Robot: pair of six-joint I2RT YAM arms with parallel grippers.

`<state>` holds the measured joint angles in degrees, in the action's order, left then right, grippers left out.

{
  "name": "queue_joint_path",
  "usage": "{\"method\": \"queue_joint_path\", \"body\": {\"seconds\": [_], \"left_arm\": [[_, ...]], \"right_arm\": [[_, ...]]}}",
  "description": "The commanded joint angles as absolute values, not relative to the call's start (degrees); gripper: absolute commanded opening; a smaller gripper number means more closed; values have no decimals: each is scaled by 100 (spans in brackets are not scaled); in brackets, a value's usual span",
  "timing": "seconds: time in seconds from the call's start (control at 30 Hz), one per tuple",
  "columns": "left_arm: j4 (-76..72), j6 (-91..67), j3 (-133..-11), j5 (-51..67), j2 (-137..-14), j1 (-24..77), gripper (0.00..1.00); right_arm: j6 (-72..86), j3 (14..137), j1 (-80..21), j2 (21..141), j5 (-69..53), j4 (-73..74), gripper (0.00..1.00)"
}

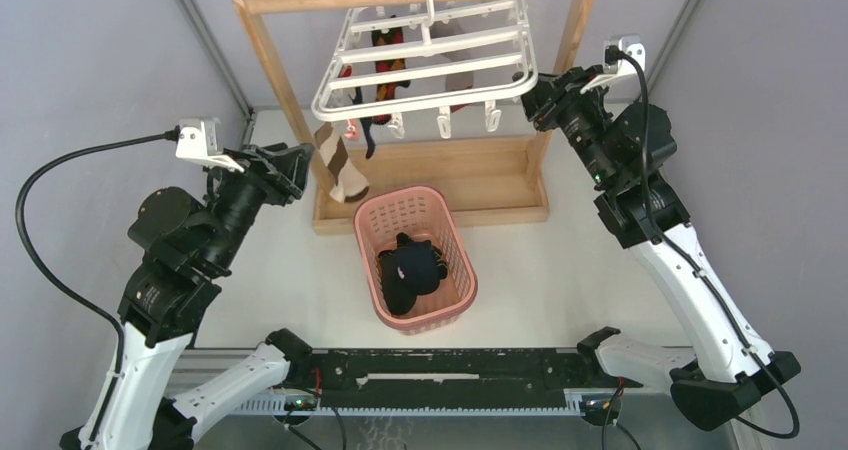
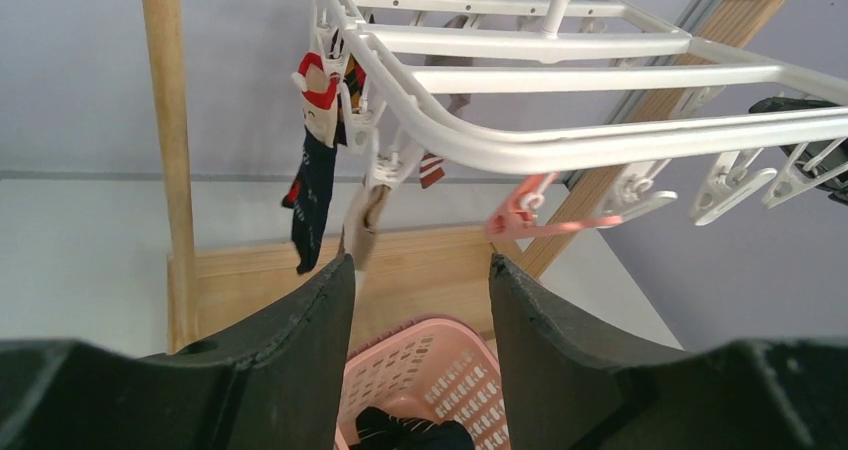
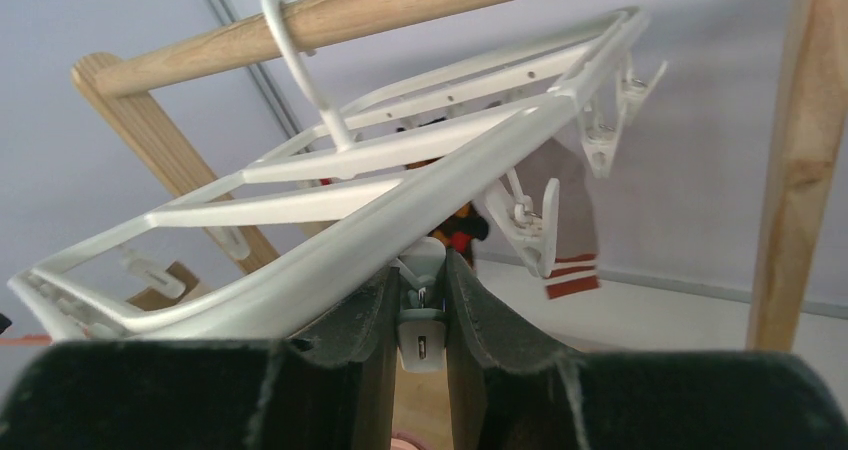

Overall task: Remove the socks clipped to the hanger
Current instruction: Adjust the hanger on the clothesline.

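The white hanger [image 1: 430, 58] hangs by its hook from the wooden rack's top bar. A brown-and-cream sock [image 1: 341, 166] dangles from a clip at its front left corner. A dark sock [image 2: 316, 180] and a red-yellow argyle sock [image 1: 388, 65] hang further in. My left gripper [image 2: 420, 270] is open at the brown-and-cream sock [image 2: 365, 225], its left fingertip close beside it, holding nothing. My right gripper [image 3: 421, 275] is shut on a white clip [image 3: 422, 325] at the hanger's right edge [image 3: 330, 260]. A grey sock with a red-white cuff [image 3: 566, 235] hangs behind it.
The wooden rack [image 1: 440, 185] stands at the back with uprights on both sides. A pink basket [image 1: 372, 220] sits in front of its base, with black socks [image 1: 410, 270] inside. A pink clip [image 2: 530, 215] and several empty white clips [image 1: 444, 120] hang from the front rail.
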<state>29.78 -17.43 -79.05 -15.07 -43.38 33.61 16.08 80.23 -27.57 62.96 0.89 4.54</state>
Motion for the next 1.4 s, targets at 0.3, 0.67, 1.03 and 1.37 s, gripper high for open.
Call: {"method": "queue_joint_path", "body": {"seconds": [0.3, 0.67, 1.03, 1.37], "left_arm": [[2994, -1635, -7954, -1676, -4271, 3383, 66], [3076, -1650, -7964, -1750, -4298, 3384, 100], [3121, -1661, -7961, -1788, -4254, 3384, 100], [3184, -1630, -7954, -1861, -4193, 3384, 100]], "right_arm": [[2018, 7859, -1954, 6513, -522, 449, 27], [2229, 7695, -1506, 6781, -886, 323, 27], [2432, 7665, -1182, 7132, -1177, 179, 27], [2741, 7670, -747, 7328, -1465, -204, 28]]}}
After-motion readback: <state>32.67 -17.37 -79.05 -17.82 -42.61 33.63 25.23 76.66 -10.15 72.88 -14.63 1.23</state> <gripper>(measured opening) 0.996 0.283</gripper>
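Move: The right fingers already pinch an empty clip under the hanger's near right corner; the rack's right post, at hand height, stands roughly 12 cm ahead and 9 cm to the right. The grey sock hangs about 15 cm ahead, 6 cm left and 8 cm below that hand. From the left hand, the brown-striped sock hangs some 9 cm ahead, 2 cm right and 8 cm lower, the pink clip 8 cm ahead, 8 cm right and 2 cm lower. Keeping its pinch on the empty clip, the right hand draws the hanger's near corner forward and down, about 8 cm each way, and some 4 cm to the right towards the right post, first more sideways and then steeply lower, with the fingers tipping down about 15 degrees. The left hand stays nearly in place before the brown-striped sock and spreads its half-open fingers fully, touching nothing yet. ##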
